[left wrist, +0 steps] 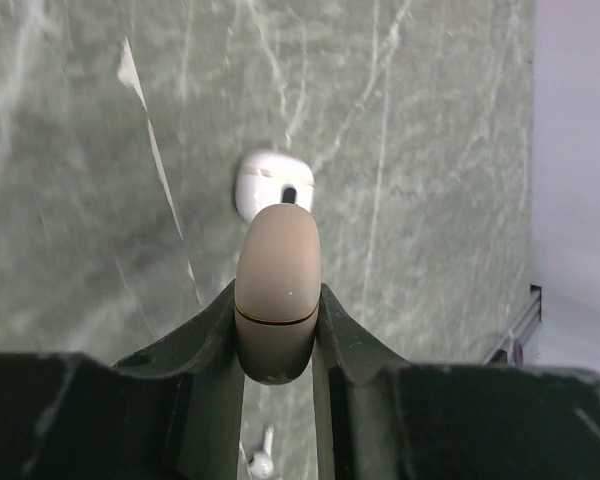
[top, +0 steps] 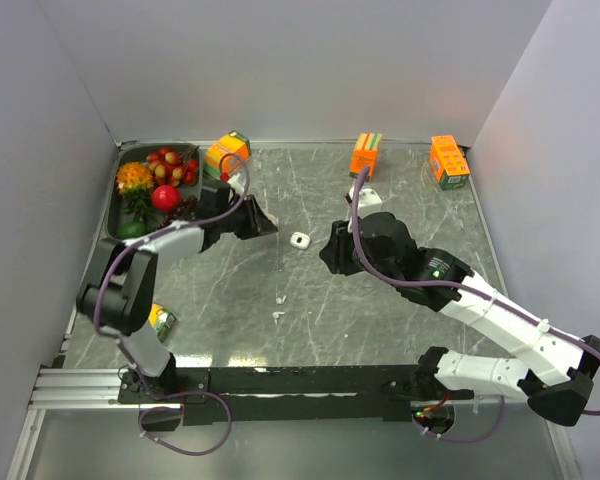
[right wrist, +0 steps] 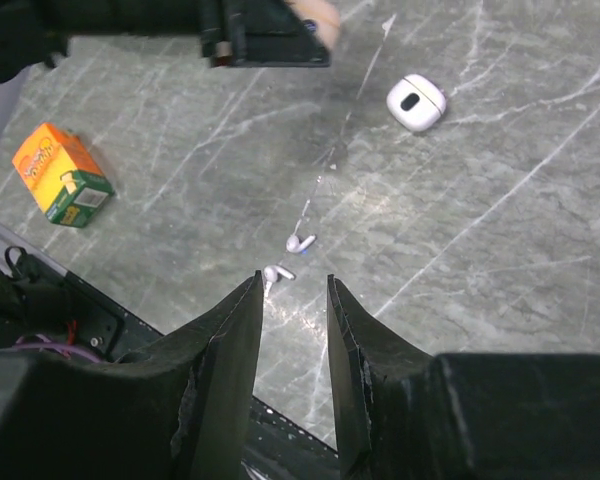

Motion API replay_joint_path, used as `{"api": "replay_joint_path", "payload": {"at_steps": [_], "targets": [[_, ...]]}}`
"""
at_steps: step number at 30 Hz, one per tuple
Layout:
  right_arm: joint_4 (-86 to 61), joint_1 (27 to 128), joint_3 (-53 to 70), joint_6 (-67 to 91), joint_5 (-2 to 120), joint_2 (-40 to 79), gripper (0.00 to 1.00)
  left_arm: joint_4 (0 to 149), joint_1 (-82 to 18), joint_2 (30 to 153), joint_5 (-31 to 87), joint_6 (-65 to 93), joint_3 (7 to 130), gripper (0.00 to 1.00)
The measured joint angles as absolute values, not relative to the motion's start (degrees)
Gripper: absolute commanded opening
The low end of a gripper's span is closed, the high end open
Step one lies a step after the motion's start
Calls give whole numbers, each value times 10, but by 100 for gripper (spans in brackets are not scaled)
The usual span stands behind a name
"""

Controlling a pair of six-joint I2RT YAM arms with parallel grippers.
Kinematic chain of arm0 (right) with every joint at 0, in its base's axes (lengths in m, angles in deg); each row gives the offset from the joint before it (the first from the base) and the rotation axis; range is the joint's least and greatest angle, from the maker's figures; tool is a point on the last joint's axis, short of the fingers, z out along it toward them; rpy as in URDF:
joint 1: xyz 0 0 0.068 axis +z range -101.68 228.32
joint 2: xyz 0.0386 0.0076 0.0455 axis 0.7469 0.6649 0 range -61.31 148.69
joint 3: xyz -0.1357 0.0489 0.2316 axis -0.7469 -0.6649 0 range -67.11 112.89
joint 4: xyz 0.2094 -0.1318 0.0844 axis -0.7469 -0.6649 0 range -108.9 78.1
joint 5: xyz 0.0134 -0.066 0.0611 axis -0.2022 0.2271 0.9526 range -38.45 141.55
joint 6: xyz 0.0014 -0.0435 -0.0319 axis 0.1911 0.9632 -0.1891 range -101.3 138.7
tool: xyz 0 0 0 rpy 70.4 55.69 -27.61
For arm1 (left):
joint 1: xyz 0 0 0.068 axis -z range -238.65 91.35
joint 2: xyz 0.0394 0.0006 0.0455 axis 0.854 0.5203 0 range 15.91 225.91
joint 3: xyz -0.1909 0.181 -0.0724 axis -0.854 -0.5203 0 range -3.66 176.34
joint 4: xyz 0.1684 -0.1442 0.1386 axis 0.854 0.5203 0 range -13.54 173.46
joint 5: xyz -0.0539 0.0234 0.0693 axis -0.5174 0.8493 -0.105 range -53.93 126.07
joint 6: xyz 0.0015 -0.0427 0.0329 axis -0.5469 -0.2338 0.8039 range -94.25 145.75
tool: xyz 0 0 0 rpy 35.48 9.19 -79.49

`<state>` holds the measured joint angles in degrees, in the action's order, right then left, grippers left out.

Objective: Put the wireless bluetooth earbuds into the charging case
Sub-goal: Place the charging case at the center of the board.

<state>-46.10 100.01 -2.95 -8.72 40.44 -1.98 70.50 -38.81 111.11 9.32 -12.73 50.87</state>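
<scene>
My left gripper [top: 264, 226] [left wrist: 277, 296] is shut on the tan rounded charging case [left wrist: 277, 275], held edge-on above the table with its seam showing. A second small case [top: 300, 239], white with a dark spot, lies on the table just beyond it and shows in both wrist views [left wrist: 272, 183] [right wrist: 416, 102]. Two tiny white earbuds [top: 279, 302] lie close together on the table; the right wrist view shows one [right wrist: 300, 242] and the other [right wrist: 273, 272] just past my right gripper's left fingertip. My right gripper [top: 331, 256] [right wrist: 293, 286] is open and empty above the table.
A dark tray [top: 120, 215] of toy fruit stands at the far left. Orange cartons stand at the back [top: 227, 153], [top: 366, 155], [top: 448, 161]. A small orange carton [top: 162, 320] [right wrist: 60, 175] lies near the left arm's base. Walls enclose the table.
</scene>
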Motion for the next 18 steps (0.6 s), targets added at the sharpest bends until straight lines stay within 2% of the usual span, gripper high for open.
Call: {"api": "replay_joint_path", "payload": {"at_steps": [9, 15, 16, 17, 18], "targets": [[-447, 998, -43, -87, 416, -22, 40, 803, -414, 1281, 82, -96, 637, 1], [-445, 995, -45, -85, 417, -25, 41, 835, -427, 1309, 67, -84, 668, 2], [-445, 993, -45, -85, 417, -26, 40, 835, -427, 1312, 64, -84, 670, 4], [-445, 992, -46, -85, 417, -27, 41, 836, -427, 1313, 59, -83, 671, 16], [-445, 992, -46, -85, 417, -27, 41, 836, -427, 1314, 57, -83, 671, 24]]}}
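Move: From the left hand, which already holds the beige charging case, the bare centre spot lies some 4 cm ahead, 1 cm to the left and 8 cm below. The white case sits about 1 cm ahead and 5 cm to the right; the two loose earbuds lie roughly 13 and 17 cm back, the nearer 1 cm to the right and the farther level sideways, all about 9–10 cm lower. From the right hand the spot is around 19 cm ahead, 13 cm left and 23 cm below. Lowering the beige charging case about 8 cm to the board, the left hand first carries on forward some 4 cm, then sinks almost straight down beside the white case and stops there. The fingertips tip down about 15 degrees on the way, and the fingers keep their pinch on the case. ##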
